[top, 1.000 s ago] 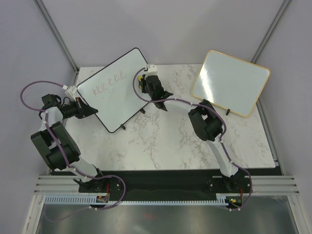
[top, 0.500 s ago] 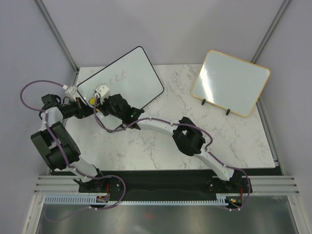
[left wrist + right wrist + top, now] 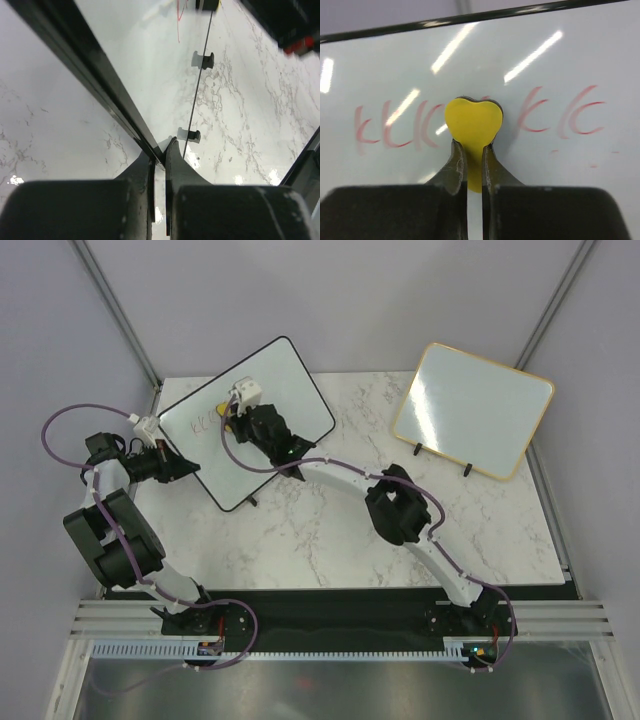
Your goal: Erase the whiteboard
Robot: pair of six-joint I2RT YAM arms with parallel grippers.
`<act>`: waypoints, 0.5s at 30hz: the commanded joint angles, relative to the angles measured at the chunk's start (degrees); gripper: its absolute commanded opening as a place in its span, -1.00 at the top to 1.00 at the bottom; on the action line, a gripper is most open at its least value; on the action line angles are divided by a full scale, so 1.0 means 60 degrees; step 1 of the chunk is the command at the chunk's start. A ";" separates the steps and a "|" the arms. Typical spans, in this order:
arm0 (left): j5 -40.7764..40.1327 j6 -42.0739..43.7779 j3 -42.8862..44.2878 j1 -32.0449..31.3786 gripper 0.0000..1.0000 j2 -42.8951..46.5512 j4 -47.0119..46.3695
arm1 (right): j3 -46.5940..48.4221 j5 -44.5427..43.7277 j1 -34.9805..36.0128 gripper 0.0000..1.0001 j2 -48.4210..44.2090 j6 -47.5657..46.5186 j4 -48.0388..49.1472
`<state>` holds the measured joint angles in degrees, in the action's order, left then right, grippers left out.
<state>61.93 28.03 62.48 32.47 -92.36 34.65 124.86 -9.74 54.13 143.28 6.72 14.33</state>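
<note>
The black-framed whiteboard (image 3: 270,380) stands tilted at the back left of the table, with faint red marker scribbles (image 3: 203,423) on its left part. My left gripper (image 3: 188,467) is shut on the board's black frame (image 3: 95,80) at its lower left edge. My right gripper (image 3: 232,420) is shut on a yellow heart-shaped eraser (image 3: 473,124) and holds it against the board face, over the middle of the red scribbles (image 3: 580,116), which show on both sides of it.
A gold-framed white board (image 3: 470,410) stands at the back right on black feet. The marble tabletop (image 3: 330,530) lies in front of both boards. My right arm (image 3: 400,510) stretches diagonally across the table's middle. Grey walls close in on both sides.
My right gripper swept left across the board from its right edge, then came back a little to the right and up. Fewer red marks show now. The left gripper has not moved.
</note>
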 commanded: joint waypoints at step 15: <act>-0.1577 0.1934 0.0046 -0.0065 0.96 0.0246 -0.1132 | 0.2114 0.0772 0.0248 1.00 0.1827 -0.0461 0.0907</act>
<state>62.46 27.03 62.46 32.67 -92.36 36.84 135.20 -12.47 48.90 150.10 6.11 19.22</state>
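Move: Just ahead in the right fingers, the eraser lies flat on the tilted whiteboard. The right-hand red letters are about 5 cm forward and 4 cm right of this hand, at nearly its height; the left-hand letters are some 2 cm back and 6 cm left. The board's top edge passes about 4 cm forward, 4 cm left and 6 cm above. From the left hand, the right-hand letters are roughly 15 cm forward, 10 cm right and 6 cm higher. Sweeping quickly forward and right along the board, the right hand carries the eraser about 13 cm past the right-hand letters, turning some 15 degrees clockwise. It then reverses left and slightly back for about 5 cm, ending nearer the top edge, with the eraser still gripped and rubbing on the surface. The left fingers keep pinching the board's left edge. ##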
